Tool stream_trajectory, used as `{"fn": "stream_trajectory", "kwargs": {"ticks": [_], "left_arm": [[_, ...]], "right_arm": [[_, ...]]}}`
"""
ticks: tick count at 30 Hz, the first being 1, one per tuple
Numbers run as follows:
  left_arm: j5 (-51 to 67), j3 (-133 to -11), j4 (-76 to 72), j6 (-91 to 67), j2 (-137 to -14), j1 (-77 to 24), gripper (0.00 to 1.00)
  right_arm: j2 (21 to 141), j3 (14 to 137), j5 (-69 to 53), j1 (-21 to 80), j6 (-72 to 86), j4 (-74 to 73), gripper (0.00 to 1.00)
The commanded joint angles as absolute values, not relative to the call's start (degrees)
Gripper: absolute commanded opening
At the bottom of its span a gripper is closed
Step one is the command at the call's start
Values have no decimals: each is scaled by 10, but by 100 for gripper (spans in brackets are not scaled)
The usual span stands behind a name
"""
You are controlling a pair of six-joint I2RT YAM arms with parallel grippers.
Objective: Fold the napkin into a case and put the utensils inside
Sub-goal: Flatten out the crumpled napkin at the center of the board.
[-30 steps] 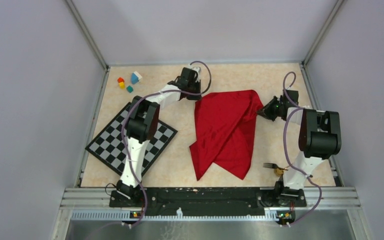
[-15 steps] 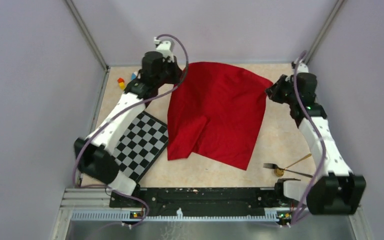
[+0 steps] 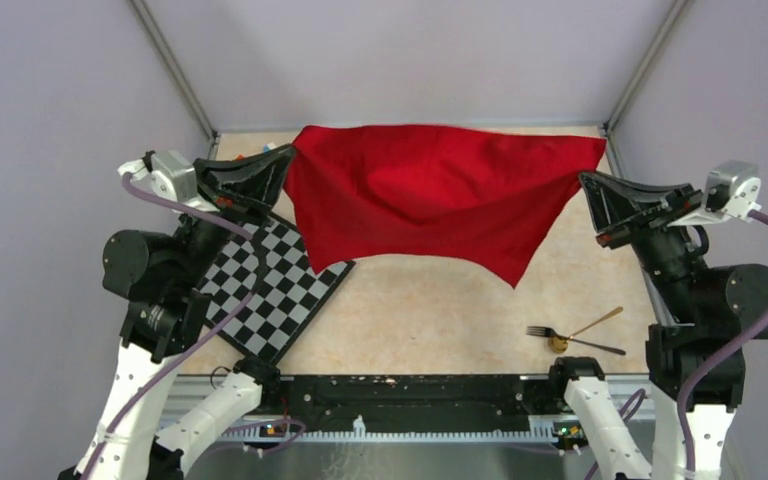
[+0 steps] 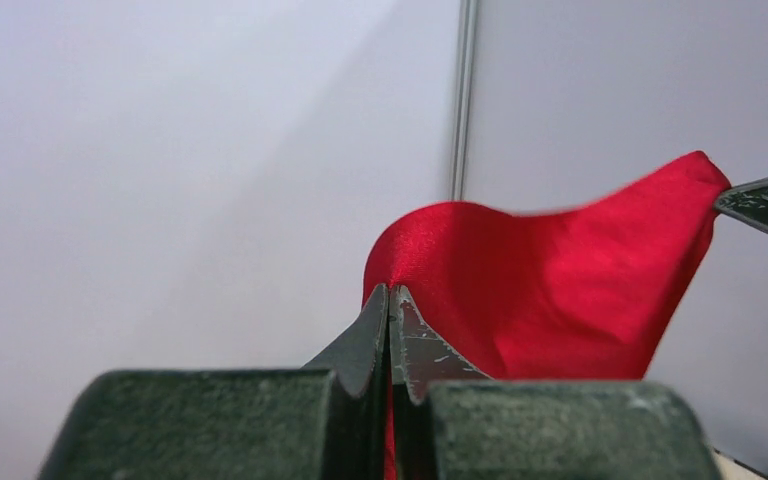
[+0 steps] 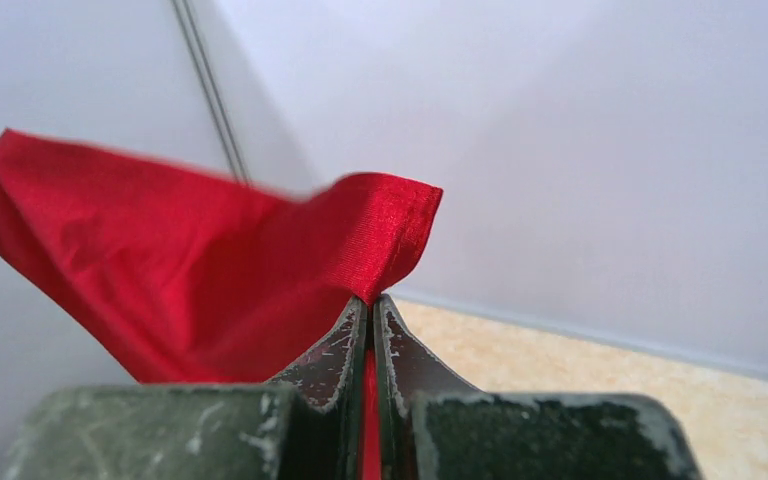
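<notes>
The red napkin (image 3: 430,195) hangs spread in the air between my two arms, high over the back of the table, its lower corner drooping toward the right. My left gripper (image 3: 288,155) is shut on its left top corner; in the left wrist view the cloth (image 4: 550,290) runs between the closed tips (image 4: 389,292). My right gripper (image 3: 585,178) is shut on the right top corner, with red cloth (image 5: 210,270) pinched at its tips (image 5: 370,300). The dark fork (image 3: 540,331) and the gold spoon (image 3: 585,328) lie crossed on the table at the front right.
A black-and-white checkered mat (image 3: 280,290) lies at the left of the table, partly under the left arm. Small coloured blocks (image 3: 243,157) peek out at the back left corner. Grey walls close in the table on three sides.
Both arms have lifted and pulled apart, raising the napkin off the table and stretching it wide in the air. Both grippers closed on its corners.
</notes>
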State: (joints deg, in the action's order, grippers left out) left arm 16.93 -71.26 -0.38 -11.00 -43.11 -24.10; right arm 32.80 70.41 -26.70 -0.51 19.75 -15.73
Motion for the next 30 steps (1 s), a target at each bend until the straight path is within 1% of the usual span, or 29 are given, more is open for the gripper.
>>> {"fn": "stream_trajectory", "kwargs": {"ticks": [1,4,6,8,11,13,17,20,22,23,24,25,26,27,28,29,30], "left_arm": [[148,-720,-40,-113,-458,-242,0],[112,-716,-71,-125,-493,-242,0],[67,-725,-75,-138,-535,-242,0],[23,-740,-71,-141,-596,-242,0],[-25,-756,-88,-136,-703,-241,0],[-20,-775,-109,-124,-810,-240,0],[-28,-857,-135,-108,-1019,-233,7],[-44,-987,-88,-115,-1178,-215,2],[-57,-1083,-37,-108,-1264,-206,11],[-56,-1133,-11,-101,-1298,-202,16],[-60,-1187,20,-95,-1321,-198,31],[-63,-1219,48,-91,-1338,-196,49],[-65,-1239,74,-89,-1344,-195,63],[-71,-1242,93,-92,-1337,-195,74],[-79,-1230,107,-101,-1318,-195,83],[-78,-1205,117,-112,-1287,-194,91],[-68,-1180,124,-123,-1259,-194,95]], "right_arm": [[342,736,-218,-4,217,-161,0],[363,737,-132,-4,228,-170,0],[401,736,-78,-3,233,-184,0],[441,717,-44,-4,228,-177,0],[509,672,-9,-3,217,-128,0],[567,643,-2,-4,208,-68,0],[719,609,-15,-9,146,107,0],[870,657,-15,-22,101,159,0],[971,739,-4,-28,88,128,2],[1024,799,-2,-29,78,86,12],[1094,873,8,-27,59,14,18],[1134,936,40,-24,51,-52,27],[1166,989,68,-21,48,-105,39],[1188,1032,76,-20,48,-158,46],[1205,1071,68,-21,45,-226,49],[1213,1097,62,-18,44,-268,50],[1215,1116,63,-15,48,-307,52]]}}
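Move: The napkin's far-left corner goes to bare board some 45 cm ahead of the left hand, straight out and about 51 below; its far-right corner to board about 47 cm ahead of the right hand, 2 to its right and 48 below. On board level, the chessboard's middle lies 6 ahead and 17 left of the left hand, the toy blocks 41 ahead and 22 left. The fork lies 5 back and 11 right of the right hand. The napkin, already stretched high between the two shut grippers, is swung out over the board and down: both hands sweep some 40 cm forward, first nearly level and then steeply down by about as much, the right also veering right. The wrists tip fingers downward about 50 degrees, left turning counter-clockwise, right clockwise. Low over the far side, both grippers open and let go of the corners. ##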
